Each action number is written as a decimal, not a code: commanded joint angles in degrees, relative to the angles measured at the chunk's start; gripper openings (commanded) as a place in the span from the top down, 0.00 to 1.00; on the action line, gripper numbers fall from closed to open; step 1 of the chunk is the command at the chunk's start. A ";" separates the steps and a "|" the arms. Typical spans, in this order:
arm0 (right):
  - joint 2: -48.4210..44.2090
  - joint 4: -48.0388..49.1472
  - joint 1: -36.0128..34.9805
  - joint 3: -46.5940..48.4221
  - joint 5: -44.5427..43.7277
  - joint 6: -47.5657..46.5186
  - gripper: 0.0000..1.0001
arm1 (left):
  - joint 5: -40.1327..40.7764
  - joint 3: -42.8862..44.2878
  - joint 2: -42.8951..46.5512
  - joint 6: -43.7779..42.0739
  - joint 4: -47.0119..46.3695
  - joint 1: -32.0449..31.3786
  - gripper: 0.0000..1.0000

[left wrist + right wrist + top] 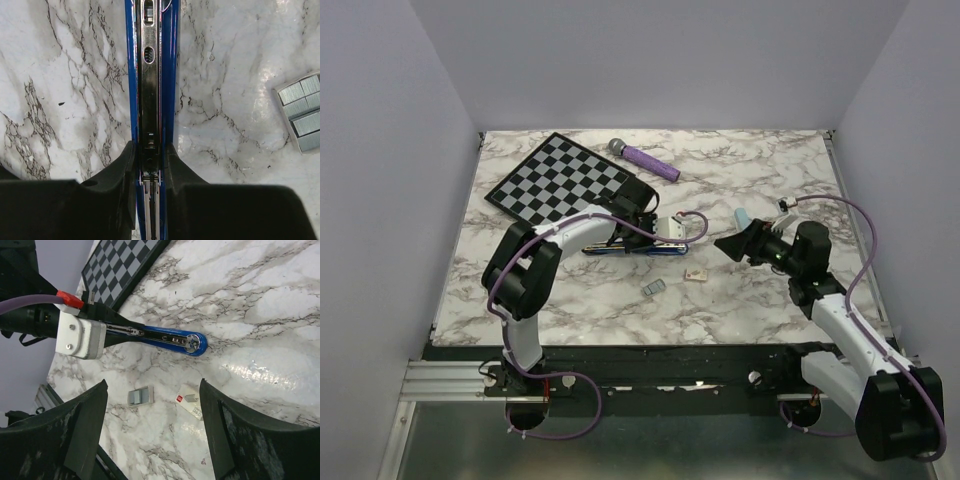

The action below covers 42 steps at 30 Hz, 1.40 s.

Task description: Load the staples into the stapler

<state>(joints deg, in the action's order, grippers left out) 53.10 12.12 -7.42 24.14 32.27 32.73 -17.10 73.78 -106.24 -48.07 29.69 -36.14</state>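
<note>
The dark blue stapler lies opened out flat on the marble table, its silver channel facing up. My left gripper is shut on the stapler's rear part, one black finger against each blue side. The stapler's rounded front end points toward my right arm. Grey staples sit in a small tray near the table's front; the same staples show at the right of the left wrist view. My right gripper hangs open above the table, the tray of staples to its left, holding nothing.
A white card with a red mark and a short staple strip lies right of the tray. A chessboard and a purple microphone lie at the back. A pale blue object sits behind my right gripper.
</note>
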 commanded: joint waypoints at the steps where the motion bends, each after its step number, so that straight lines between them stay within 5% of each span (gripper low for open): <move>1: 3.05 -2.27 0.21 2.66 2.35 -5.12 0.19 | -1.18 -0.83 -0.99 -1.23 1.86 -1.65 0.80; 8: 7.71 -3.59 -1.80 5.56 3.24 -8.38 0.19 | -0.39 -2.85 2.52 0.52 -0.25 -2.27 0.37; 17: 16.50 -9.83 -5.67 14.42 1.84 -15.85 0.19 | 1.90 -7.23 17.36 6.84 -10.24 -1.30 0.02; 21: 23.00 -15.09 -11.98 21.63 -1.15 -21.47 0.19 | 5.14 -10.40 28.68 16.92 -19.47 0.80 0.01; 29: 38.80 -30.02 -20.87 37.63 -12.40 -35.42 0.19 | 38.48 -23.30 45.23 32.77 -45.12 1.86 0.03; 36: 49.02 -37.96 -27.29 48.36 -21.19 -42.13 0.19 | 60.05 -32.46 49.72 31.38 -62.02 1.95 0.01; 42: 56.23 -42.44 -29.93 54.07 -24.53 -45.74 0.20 | 62.02 -35.10 50.42 29.53 -66.69 2.04 0.01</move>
<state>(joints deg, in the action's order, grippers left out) 105.89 -24.29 -35.66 74.28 13.23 -8.43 37.98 40.01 -56.86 -18.22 -28.84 -34.28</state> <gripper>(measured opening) 0.801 0.990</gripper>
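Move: The left hand holds the opened stapler near its middle, which is about level with the hand point. From the right hand that middle lies about 20 cm left, 5 cm ahead and 12 cm below. The staple tray is about 10 cm back and 4 cm right of the stapler's middle; the staple box is some 7 cm back and 13 cm right of it. The chessboard's middle is about 18 cm ahead and 19 cm left of the left hand. Left hand frees the stapler, rises 27 cm, swings left; open right hand goes 13 cm left above it, sinking. ##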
